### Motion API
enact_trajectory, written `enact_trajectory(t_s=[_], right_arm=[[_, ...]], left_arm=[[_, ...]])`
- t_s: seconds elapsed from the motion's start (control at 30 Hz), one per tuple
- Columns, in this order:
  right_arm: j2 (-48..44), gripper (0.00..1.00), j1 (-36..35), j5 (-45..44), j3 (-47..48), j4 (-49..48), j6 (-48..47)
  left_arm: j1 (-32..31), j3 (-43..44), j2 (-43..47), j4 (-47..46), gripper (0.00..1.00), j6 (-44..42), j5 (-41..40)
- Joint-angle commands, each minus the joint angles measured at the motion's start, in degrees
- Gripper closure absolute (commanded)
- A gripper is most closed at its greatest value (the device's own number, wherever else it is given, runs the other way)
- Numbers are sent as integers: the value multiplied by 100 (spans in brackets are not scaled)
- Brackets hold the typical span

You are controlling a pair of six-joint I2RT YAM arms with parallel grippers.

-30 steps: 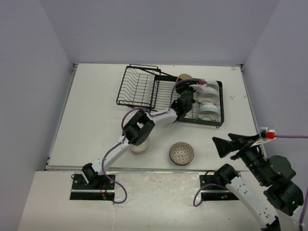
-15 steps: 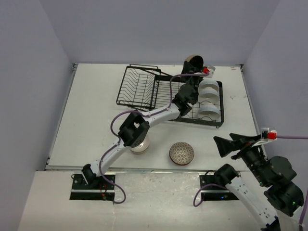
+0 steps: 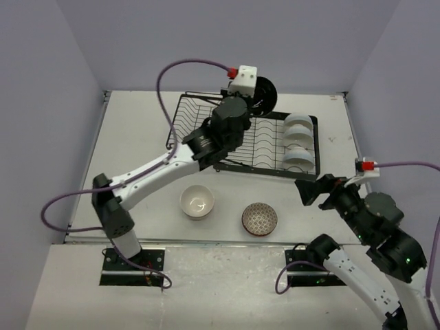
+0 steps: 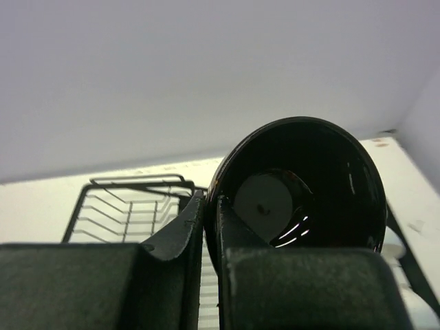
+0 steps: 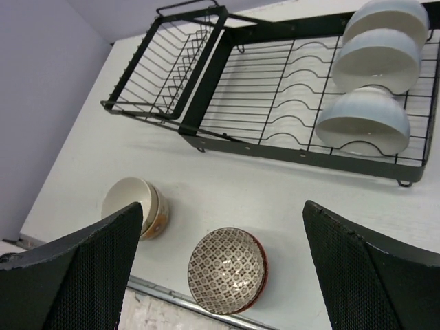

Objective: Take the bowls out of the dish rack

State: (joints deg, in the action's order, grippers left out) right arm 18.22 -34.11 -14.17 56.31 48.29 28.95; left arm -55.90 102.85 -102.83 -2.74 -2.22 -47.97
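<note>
My left gripper (image 3: 253, 98) is raised above the back of the dish rack (image 3: 237, 141), shut on the rim of a bowl with a glossy black inside (image 3: 265, 95). In the left wrist view one finger sits on each side of that rim, and the black bowl (image 4: 309, 185) fills only the part of the frame right of centre. Three white bowls (image 3: 298, 140) stand on edge at the rack's right end (image 5: 376, 65). My right gripper (image 3: 309, 193) hovers open and holds nothing in front of the rack's right end (image 5: 221, 206).
A white bowl (image 3: 196, 201) sits on the table in front of the rack, stacked in another bowl (image 5: 135, 206). To its right is a brown net-patterned bowl (image 3: 260, 219), also below my right fingers (image 5: 229, 269). The table's front edge (image 3: 206, 242) runs just beyond both.
My left arm has lifted the black-inside bowl out of the rack and swung it up and to the left, uncovering the white bowl on the table. The right arm moved slightly forward.
</note>
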Motion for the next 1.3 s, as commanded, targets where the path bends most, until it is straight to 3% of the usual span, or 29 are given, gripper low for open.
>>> enact_trajectory(t_s=[0.0,0.13,0.3,0.47,0.57,0.87,1.27], right_arm=[[716,1,-17,581,353,-391,50],[1823,5,-17,1108,1012,-417,49],[1878,7,-26,1391,917,-778,137],[1765,5,-26,1365,618,-637,102],[1589,5,-17,1303,408,-584,93],[1368,4,-17,1154,178,-453,23],[1685,3,-17,1066,-68,-637,-144]], left_arm=[[-70,-799,938,1361,100,2117,558],[-105,-1924,2028,1680,100,2813,1034],[-105,-3329,3405,2258,100,3614,1421],[-105,-4000,4541,3662,100,4097,1149],[-105,-4342,4893,4201,100,4238,1385],[-97,-5985,5624,3800,100,4730,1448],[-88,-6558,5194,2815,100,4863,850]])
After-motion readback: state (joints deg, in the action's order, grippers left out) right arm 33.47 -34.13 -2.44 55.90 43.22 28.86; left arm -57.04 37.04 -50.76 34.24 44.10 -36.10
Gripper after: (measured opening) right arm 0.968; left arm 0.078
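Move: The light bowl stack, where the black bowl pinched in the left fingers is headed, lies about 19 cm back, 15 cm left and 34 cm below the left hand. The patterned bowl stands 21 cm right of that stack and 6 cm nearer; the rack's middle is 9 cm right of the hand, 36 cm below. From the open right hand the front pale bowl is 19 cm ahead, the stack 34 cm left and 4 ahead, both some 25 cm lower. The black bowl, still pinched by its left rim, is carried off from above the rack by the left hand, down some 27 cm and about 20 cm both back and left, onto the light bowl stack. The fingers tip down roughly 40 degrees, easing off near the end. The right hand, staying open, swings about 6 cm left and a little forward, turning counter-clockwise, then sinks slightly. ##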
